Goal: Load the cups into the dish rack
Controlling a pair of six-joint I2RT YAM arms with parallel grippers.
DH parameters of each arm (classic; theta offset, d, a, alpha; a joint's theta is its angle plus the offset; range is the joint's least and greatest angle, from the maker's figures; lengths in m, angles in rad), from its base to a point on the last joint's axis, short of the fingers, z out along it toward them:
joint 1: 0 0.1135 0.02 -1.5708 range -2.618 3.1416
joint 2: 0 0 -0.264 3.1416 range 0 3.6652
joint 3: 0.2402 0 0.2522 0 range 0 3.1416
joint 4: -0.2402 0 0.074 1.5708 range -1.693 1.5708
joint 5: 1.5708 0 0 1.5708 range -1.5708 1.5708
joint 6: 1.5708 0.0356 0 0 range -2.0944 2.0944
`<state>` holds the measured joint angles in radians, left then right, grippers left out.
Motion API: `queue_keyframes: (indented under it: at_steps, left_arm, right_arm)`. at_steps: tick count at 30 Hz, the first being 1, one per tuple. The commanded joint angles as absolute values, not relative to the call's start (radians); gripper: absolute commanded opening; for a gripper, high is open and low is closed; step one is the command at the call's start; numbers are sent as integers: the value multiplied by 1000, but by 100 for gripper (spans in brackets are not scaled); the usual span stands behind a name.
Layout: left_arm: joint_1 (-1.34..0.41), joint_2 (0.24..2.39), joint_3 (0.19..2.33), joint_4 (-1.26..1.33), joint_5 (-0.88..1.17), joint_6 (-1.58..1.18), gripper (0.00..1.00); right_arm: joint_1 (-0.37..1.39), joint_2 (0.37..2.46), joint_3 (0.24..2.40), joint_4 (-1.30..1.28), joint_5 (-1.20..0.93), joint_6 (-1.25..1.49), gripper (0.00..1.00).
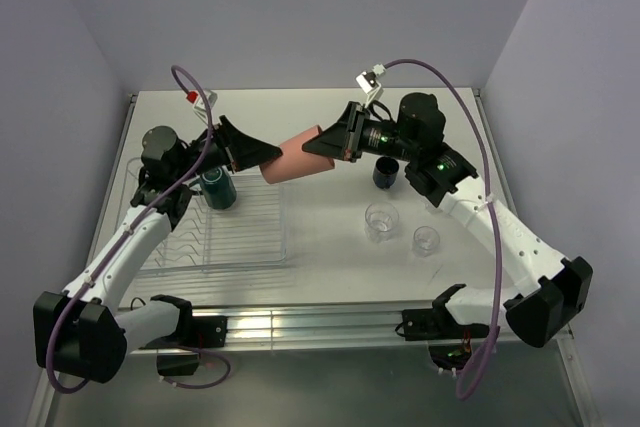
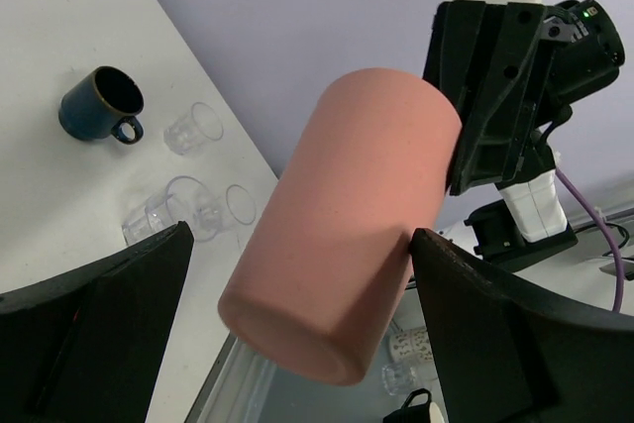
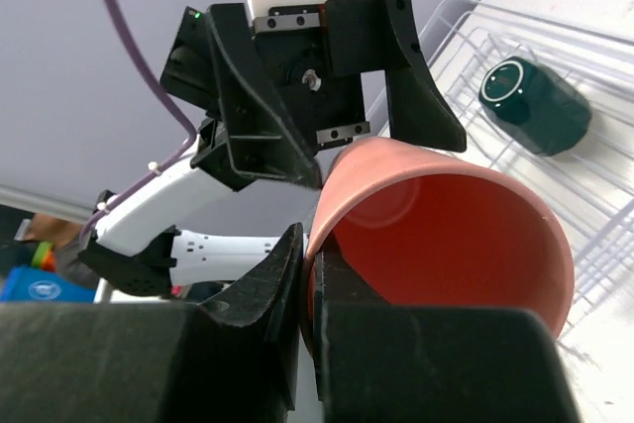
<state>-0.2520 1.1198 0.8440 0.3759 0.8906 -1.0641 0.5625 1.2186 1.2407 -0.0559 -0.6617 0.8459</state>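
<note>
The salmon-pink tumbler (image 1: pixel 295 157) hangs tilted in the air between both arms, above the table. My right gripper (image 1: pixel 335 137) is shut on its rim, one finger inside and one outside (image 3: pixel 309 240). My left gripper (image 2: pixel 300 237) is open, its jaws either side of the tumbler's base end (image 2: pixel 347 235); one finger's tip looks to be against the wall and the other is apart. The dark teal mug (image 1: pixel 218 190) lies in the white wire dish rack (image 1: pixel 240 242) at the left. The navy mug (image 1: pixel 386 174) and three clear glasses (image 1: pixel 381 220) (image 1: pixel 426 239) stand on the table at the right.
Lilac walls close the table's back and sides. A metal rail (image 1: pixel 300 327) with both arm bases runs along the near edge. The right arm (image 1: pixel 500 227) reaches over the glasses and the navy mug.
</note>
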Motion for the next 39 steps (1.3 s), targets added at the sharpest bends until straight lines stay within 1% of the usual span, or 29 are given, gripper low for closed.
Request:
queue_keyframes:
  at_steps: [1, 8, 11, 15, 19, 21, 24, 26, 27, 28, 29, 30, 31, 32, 33, 35, 36, 38, 39]
  left_arm:
    - [-276, 1112, 894, 393, 887, -1017, 99]
    - [-285, 1080, 894, 370, 879, -1011, 99]
    - [-287, 1068, 877, 393, 871, -1029, 97]
    - [-287, 1063, 871, 419, 874, -1052, 93]
    - [-290, 1071, 874, 448, 884, -1078, 84]
    - [-293, 1075, 874, 456, 890, -1083, 83]
    - [-295, 1072, 871, 463, 884, -1091, 75]
    - [-296, 1069, 871, 463, 881, -1095, 66]
    - [-296, 1066, 873, 465, 877, -1098, 59]
    - [-296, 1063, 874, 463, 876, -1103, 43]
    - [-296, 1060, 876, 462, 876, -1106, 34]
    - [-296, 1054, 885, 456, 870, -1106, 15]
    - [-296, 1049, 893, 442, 865, -1098, 5]
    - [-296, 1045, 902, 401, 858, -1091, 0]
    - [-296, 1029, 922, 381, 850, -1080, 0]
    - [-296, 1011, 942, 316, 824, -1051, 0]
    - [-296, 996, 978, 275, 815, -1034, 0]
    - [-296, 986, 1037, 159, 760, -950, 0]
    - [-295, 982, 1101, 35, 734, -921, 0]
  right_arm:
    - [549, 1242, 1236, 112, -736, 922, 0]
    - [496, 1238, 1189, 227, -752, 1006, 0]
    - [477, 1239, 1167, 287, -758, 1046, 0]
    - [472, 1249, 1141, 360, -776, 1086, 0]
    - [469, 1261, 1117, 425, -787, 1133, 0]
    - [466, 1269, 1098, 500, -798, 1164, 0]
    - [466, 1292, 1077, 581, -822, 1224, 0]
    - [468, 1299, 1062, 606, -824, 1247, 0]
    - [466, 1301, 1054, 615, -824, 1247, 0]
    - [466, 1301, 1049, 618, -822, 1249, 0]
    - [466, 1298, 1045, 620, -818, 1249, 0]
    - [466, 1295, 1036, 618, -815, 1247, 0]
    - [466, 1290, 1032, 615, -810, 1240, 1]
    - [466, 1286, 1029, 604, -798, 1230, 4]
    - [468, 1281, 1025, 563, -787, 1220, 12]
    - [466, 1253, 1025, 500, -758, 1157, 23]
    - [468, 1230, 1023, 432, -721, 1110, 34]
    - [468, 1204, 1028, 344, -674, 1054, 43]
    - [466, 1177, 1038, 242, -610, 1027, 52]
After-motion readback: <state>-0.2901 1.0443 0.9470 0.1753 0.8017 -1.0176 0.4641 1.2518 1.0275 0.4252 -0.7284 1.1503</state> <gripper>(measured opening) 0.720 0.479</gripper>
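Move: The coral cup, already held by its rim in the right hand, has its middle about 4 cm left of, 2 cm back from and slightly below that hand. It lies some 5 cm right of the open left hand, whose fingertips reach its base end. From the left hand, the green mug in the rack is some 17 cm left, 4 ahead, 25 below. From the right hand, the dark mug stands about 13 cm ahead, 17 right; the large glass 15 right, level; both 31 below. Right hand levels the cup, moving 3 cm forward; left rises 3 cm, pinches its base, then right opens. ##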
